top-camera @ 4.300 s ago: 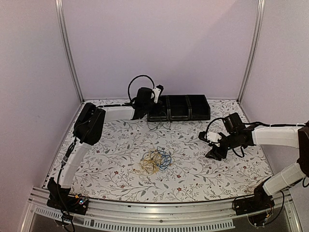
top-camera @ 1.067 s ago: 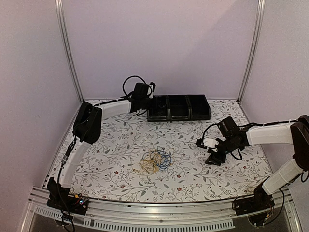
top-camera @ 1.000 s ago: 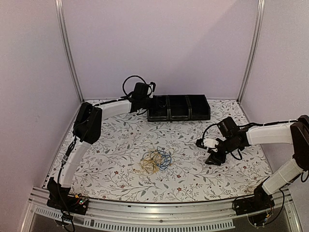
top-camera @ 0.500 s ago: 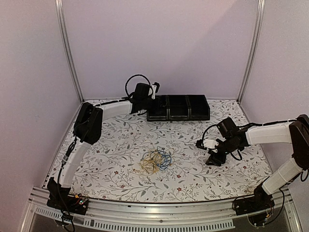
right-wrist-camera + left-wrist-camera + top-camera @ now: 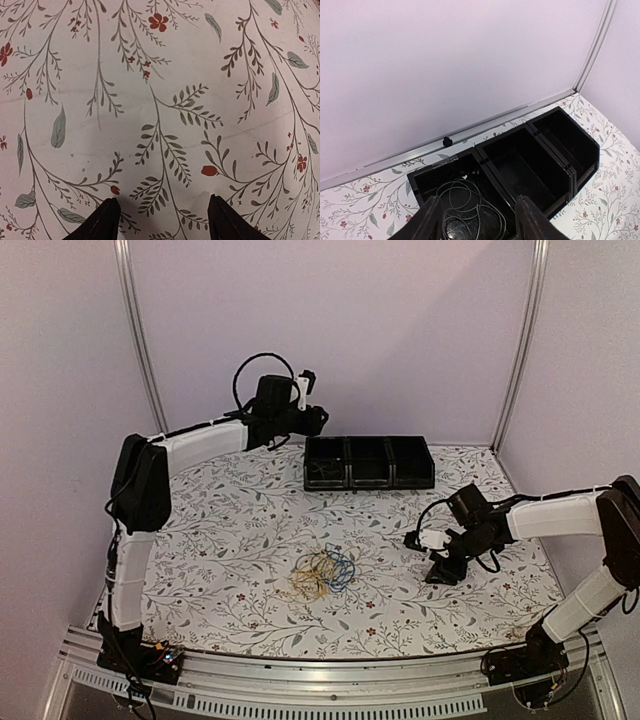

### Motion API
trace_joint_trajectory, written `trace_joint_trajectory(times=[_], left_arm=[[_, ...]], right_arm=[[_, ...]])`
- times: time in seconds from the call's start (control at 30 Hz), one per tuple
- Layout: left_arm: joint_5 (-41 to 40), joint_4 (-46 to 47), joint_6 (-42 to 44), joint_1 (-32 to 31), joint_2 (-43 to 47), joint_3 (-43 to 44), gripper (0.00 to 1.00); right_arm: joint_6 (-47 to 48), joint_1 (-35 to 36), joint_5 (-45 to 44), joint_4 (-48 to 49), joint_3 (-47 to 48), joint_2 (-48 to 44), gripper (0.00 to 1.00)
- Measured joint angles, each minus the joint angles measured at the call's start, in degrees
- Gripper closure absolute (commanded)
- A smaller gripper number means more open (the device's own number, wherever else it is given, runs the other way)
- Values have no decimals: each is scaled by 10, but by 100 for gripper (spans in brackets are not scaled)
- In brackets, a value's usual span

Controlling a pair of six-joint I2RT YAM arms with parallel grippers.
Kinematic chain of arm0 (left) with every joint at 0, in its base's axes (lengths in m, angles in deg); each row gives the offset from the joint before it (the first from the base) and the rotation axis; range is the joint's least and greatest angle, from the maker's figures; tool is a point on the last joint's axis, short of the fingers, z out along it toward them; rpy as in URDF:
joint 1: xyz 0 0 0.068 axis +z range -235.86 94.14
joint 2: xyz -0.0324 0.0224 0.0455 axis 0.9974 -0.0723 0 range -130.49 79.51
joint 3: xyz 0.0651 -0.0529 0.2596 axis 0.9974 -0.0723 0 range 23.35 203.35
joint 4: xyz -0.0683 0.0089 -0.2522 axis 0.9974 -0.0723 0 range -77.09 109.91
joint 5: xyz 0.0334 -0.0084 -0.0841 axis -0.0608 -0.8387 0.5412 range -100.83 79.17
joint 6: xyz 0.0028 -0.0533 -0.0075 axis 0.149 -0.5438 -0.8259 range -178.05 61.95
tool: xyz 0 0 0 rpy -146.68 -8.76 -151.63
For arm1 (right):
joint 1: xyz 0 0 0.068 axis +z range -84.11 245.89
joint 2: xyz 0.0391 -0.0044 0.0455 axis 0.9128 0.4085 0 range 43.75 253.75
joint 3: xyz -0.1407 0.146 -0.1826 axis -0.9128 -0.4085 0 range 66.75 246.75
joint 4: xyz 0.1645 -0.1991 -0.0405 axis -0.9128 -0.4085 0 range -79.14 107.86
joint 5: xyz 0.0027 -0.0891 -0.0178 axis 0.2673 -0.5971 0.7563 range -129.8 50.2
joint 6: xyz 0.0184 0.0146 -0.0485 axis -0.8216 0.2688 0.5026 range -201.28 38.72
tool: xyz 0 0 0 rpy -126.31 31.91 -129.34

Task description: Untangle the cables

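Observation:
A tangle of thin cables (image 5: 320, 575) lies mid-table, with yellow-orange loops on its left and blue loops (image 5: 342, 568) on its right. A separate whitish cable (image 5: 462, 207) lies coiled in the left compartment of the black bin (image 5: 487, 157). My left gripper (image 5: 318, 418) hangs high above the bin's left end; in the left wrist view the left gripper (image 5: 479, 222) is open and holds nothing. To the right of the tangle, my right gripper (image 5: 438, 568) hovers low over the cloth. It is also open with nothing between its fingers (image 5: 102, 220).
The black three-compartment bin (image 5: 370, 480) stands at the back of the table near the wall. Its middle and right compartments look bare. A floral cloth (image 5: 160, 100) covers the table. Metal frame posts (image 5: 140, 340) stand at the back corners.
My left gripper has opened and risen up and to the left, away from the bin's left compartment, leaving the whitish cable inside. The right arm has hardly moved.

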Motion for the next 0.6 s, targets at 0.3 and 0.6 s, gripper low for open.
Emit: trace_joint_trajectory(times=[0.3, 0.6], left_arm=[[-27, -4, 46, -19, 144, -150, 0], [-18, 12, 51, -38, 416, -376, 0]], right_arm=[[0, 2, 0, 0, 1, -1, 36], [-1, 4, 1, 18, 1, -71, 37]])
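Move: The blue and yellow cable tangle lies about 29 cm back from the left hand, hardly to either side of it and roughly 21 cm below. The box's left compartment, with the loose grey cable in it, is some 8 cm ahead of the left hand, 3 cm right and 17 cm below. From the right hand, the tangle is about 26 cm to the left, 2 cm ahead and 2 cm lower. Back from the box and up over the near table goes the empty left hand, drawing back some 16 cm while it rises about 10 cm and drifts left, its half-open fingers spreading fully. Late on, the right hand lifts about 4 cm clear above the table, edging forward and tilting its fingers slightly upward, their gap unchanged. ##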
